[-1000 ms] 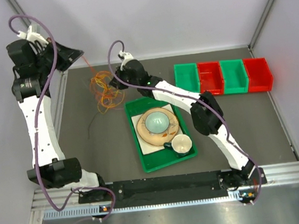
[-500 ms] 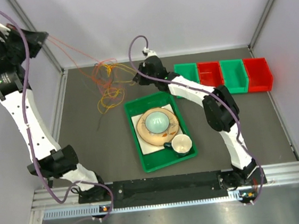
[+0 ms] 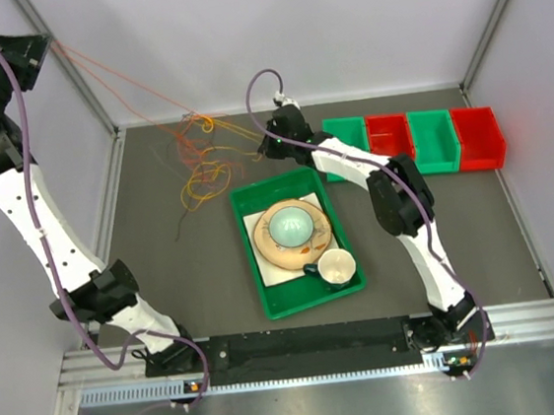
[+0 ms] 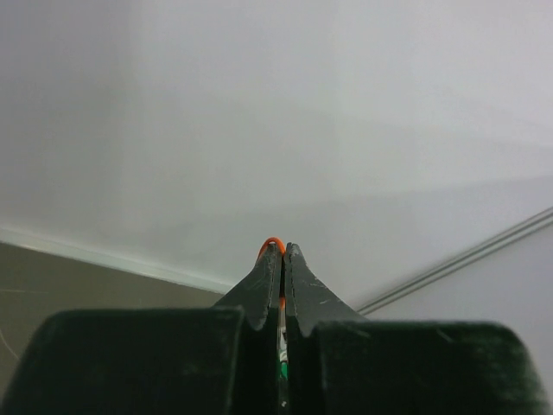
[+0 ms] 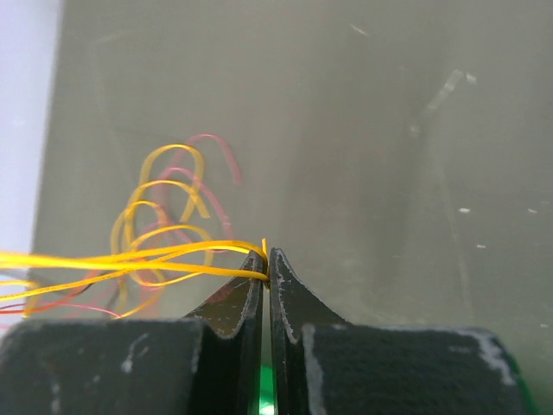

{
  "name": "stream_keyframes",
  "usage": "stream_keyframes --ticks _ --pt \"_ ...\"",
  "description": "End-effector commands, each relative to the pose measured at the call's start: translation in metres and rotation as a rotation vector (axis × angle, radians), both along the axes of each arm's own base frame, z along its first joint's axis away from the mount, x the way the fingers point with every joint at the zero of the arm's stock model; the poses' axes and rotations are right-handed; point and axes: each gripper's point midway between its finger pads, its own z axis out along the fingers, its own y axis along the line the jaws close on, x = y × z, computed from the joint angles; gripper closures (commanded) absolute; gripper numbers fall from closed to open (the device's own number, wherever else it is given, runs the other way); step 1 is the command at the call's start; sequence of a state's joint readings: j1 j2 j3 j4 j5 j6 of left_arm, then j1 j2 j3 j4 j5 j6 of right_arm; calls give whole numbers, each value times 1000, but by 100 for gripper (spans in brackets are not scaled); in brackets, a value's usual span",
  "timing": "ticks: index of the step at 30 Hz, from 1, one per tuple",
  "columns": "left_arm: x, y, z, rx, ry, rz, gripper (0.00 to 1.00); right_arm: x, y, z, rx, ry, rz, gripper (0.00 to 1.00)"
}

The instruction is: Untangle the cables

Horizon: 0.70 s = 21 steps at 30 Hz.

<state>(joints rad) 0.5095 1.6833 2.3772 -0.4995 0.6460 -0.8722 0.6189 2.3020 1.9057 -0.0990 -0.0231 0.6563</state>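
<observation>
The cables (image 3: 197, 156) are a loose tangle of thin yellow-orange and red wires on the grey table, left of the green tray. Two red-orange strands (image 3: 120, 85) run taut from the tangle up to my left gripper (image 3: 44, 41), raised high at the far left. It is shut on an orange strand, whose loop (image 4: 273, 242) shows at its fingertips (image 4: 278, 249). My right gripper (image 3: 269, 147) sits low at the tangle's right side, shut on yellow cables (image 5: 173, 259) that stream leftward from its tips (image 5: 266, 256). A thin black wire (image 3: 181, 222) lies on the table.
A green tray (image 3: 266, 288) holds a plate with a pale bowl (image 3: 290, 228) and a cup (image 3: 336, 268). Green and red bins (image 3: 414, 143) line the back right. White walls stand close behind and to the left.
My left gripper rose up and to the far left, pulling strands taut out of the tangle. My right gripper moved right with the yellow cables, spreading the bundle.
</observation>
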Motion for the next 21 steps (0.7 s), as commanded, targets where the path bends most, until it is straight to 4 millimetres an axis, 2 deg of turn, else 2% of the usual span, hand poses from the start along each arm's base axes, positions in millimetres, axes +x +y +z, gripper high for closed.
stream_keyframes --ticks 1,3,4,5,7,8,9,10,11,12,13,14,15,16,17,19,21 --pt "-18 -11 44 47 -149 -41 100 15 -20 -22 -38 43 -52 100" --pt "-20 -15 43 56 -149 -57 100 14 -22 -21 -46 47 -51 100" --pt "-15 -12 34 47 -125 -62 100 13 -22 -19 -45 44 -47 100" --pt "-14 -13 27 59 -109 -63 100 11 -19 -2 -23 18 -37 100" --pt "1 -6 -9 35 -20 -66 100 5 -20 10 -4 5 -33 100" --pt "1 -9 -19 51 -2 -76 100 2 -19 32 22 -25 -27 100" --pt "16 -9 -56 19 86 -72 100 -1 -16 46 39 -54 -18 100" --pt "20 -14 -69 39 119 -54 100 -6 -17 50 39 -59 -19 100" --pt "28 -14 -93 97 172 -19 100 -9 -17 59 47 -76 -19 100" --pt "38 -24 -127 96 273 -1 100 -15 -17 87 81 -120 -16 100" --pt "47 -27 -149 107 327 3 100 -21 -22 84 81 -114 -21 100" --pt "51 -29 -166 128 362 2 100 -26 -25 95 94 -128 -22 100" --pt "62 -39 -208 138 453 -7 100 -41 -36 114 110 -151 -26 100" --pt "64 -43 -221 146 479 -11 100 -47 -40 118 105 -156 -24 100" --pt "67 -41 -238 156 515 10 100 -57 -48 131 115 -192 -19 100" --pt "73 -43 -264 195 571 22 100 -65 -62 137 95 -216 -45 100" --pt "79 -38 -294 217 642 54 100 -83 -74 149 98 -240 -37 100"
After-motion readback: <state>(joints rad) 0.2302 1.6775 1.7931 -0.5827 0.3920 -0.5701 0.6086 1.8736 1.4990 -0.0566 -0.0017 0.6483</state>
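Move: The left hand, gripping the orange cable, has the tangle roughly 9 cm ahead, 14 cm to its right and nearly 57 cm below. For the right hand, holding yellow loops, the tangle lies some 15 cm left, about level in reach and 10 cm below. From that hand the green tray is about 23 cm back and 6 cm right, the green bin 21 cm right and level. Left sinks about 24 cm towards the tangle, tipping down; right dips slightly, then rises backward-right; both keep gripping. ##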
